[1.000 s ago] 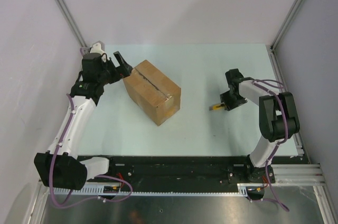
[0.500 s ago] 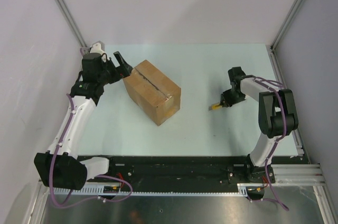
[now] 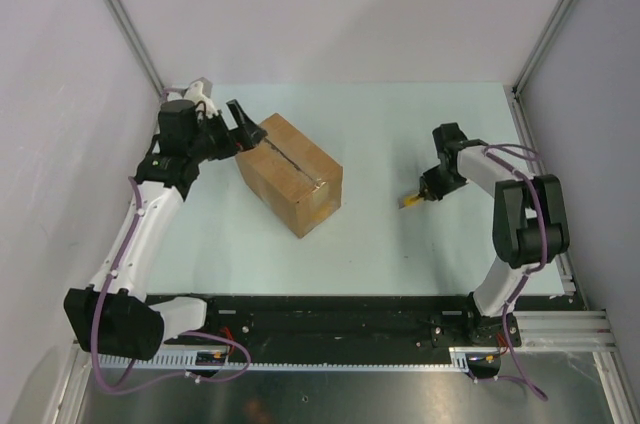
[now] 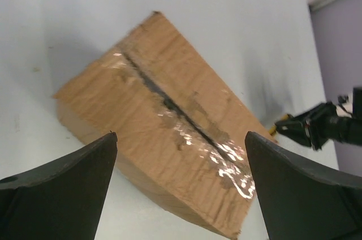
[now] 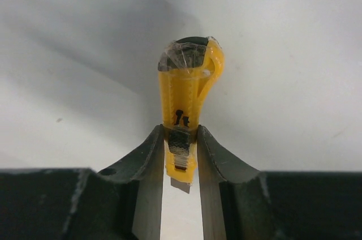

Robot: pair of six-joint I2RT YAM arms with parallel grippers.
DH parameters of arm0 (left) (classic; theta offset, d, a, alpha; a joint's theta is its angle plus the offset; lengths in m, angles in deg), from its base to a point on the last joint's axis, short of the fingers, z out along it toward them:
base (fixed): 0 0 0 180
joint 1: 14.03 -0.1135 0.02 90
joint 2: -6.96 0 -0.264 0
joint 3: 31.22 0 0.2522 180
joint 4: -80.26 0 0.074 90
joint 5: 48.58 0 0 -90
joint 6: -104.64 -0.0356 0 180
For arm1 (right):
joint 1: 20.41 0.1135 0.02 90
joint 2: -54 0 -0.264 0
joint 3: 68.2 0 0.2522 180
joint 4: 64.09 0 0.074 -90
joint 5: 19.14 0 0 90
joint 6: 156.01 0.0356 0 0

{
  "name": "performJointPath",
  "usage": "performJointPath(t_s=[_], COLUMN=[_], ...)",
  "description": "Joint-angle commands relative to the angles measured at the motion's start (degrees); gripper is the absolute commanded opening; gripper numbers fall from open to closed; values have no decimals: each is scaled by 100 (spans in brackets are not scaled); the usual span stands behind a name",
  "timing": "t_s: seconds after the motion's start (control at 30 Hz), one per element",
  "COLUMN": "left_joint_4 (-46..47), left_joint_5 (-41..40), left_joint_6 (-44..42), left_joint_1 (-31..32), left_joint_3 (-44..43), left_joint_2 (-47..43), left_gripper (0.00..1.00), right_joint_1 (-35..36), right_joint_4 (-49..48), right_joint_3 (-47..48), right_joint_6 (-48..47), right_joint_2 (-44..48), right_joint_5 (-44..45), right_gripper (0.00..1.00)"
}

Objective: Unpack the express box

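The express box (image 3: pixel 290 174) is a brown cardboard carton lying at an angle left of centre on the table. Its top seam (image 4: pixel 169 103) is dark, with glossy tape around it. My left gripper (image 3: pixel 246 127) hovers open over the box's far-left corner. From the left wrist, its fingers straddle the box (image 4: pixel 169 155) without touching it. My right gripper (image 3: pixel 431 188) is on the right side of the table, shut on a yellow utility knife (image 3: pixel 412 200). The right wrist shows both fingers pressed on the knife's (image 5: pixel 186 98) slider end, with a short blade tip between them.
The pale table (image 3: pixel 380 254) is bounded by white walls at the left, back and right, with metal posts (image 3: pixel 120 14) in the far corners. A black rail (image 3: pixel 330 324) runs along the near edge between the arm bases.
The right jaws have closed onto the knife, and the right wrist has shifted slightly. The left gripper has swung a little right, over the box's far corner. The box has not moved.
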Motion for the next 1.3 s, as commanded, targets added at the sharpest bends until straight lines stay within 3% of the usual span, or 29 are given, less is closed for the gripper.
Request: performJointPath(t_s=[0.0,0.17,0.33,0.57,0.83,1.27], left_joint_4=[381,1143,1910,2393,3185,3897], left_joint_5=[789,578,507,420,402,-318], left_joint_6=[50,647,613,112,437,543], left_joint_1=[502,1618,2540,3210,3623,3966], left_joint_3=[-335,-318,-247,-379,-335,-554], left_joint_2=[-75,-84,232,654,998,1366], left_gripper=[100,100,100,100,99,68], right_joint_1=[72,282,704,889,1012,1021], right_joint_4=[42,-318,-1082,-1778,-2252,-2349], right_joint_3=[201,201,201,201,201,201], right_joint_6=[-173,213,522,627,671,1049], right_joint_2=[939,1879,2679,3128,3638,3981], right_joint_5=[24,-688,-1015,-1587,-1596,-1807], right_gripper=[1,0,0,0,0,0])
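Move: The yellow cutter is already pinched in the right fingers, its middle at the right hand point. From the open left gripper it lies about 46 cm to the right, level ahead and some 24 cm lower; that gripper is accordingly 46 cm left of the right hand and 24 cm above. The box's middle sits roughly 7 cm right of the left gripper, 1 cm ahead and 19 cm below. Right hand raises the pinched cutter some 30 cm, veering left, while the part-closing left sweeps right towards it. ##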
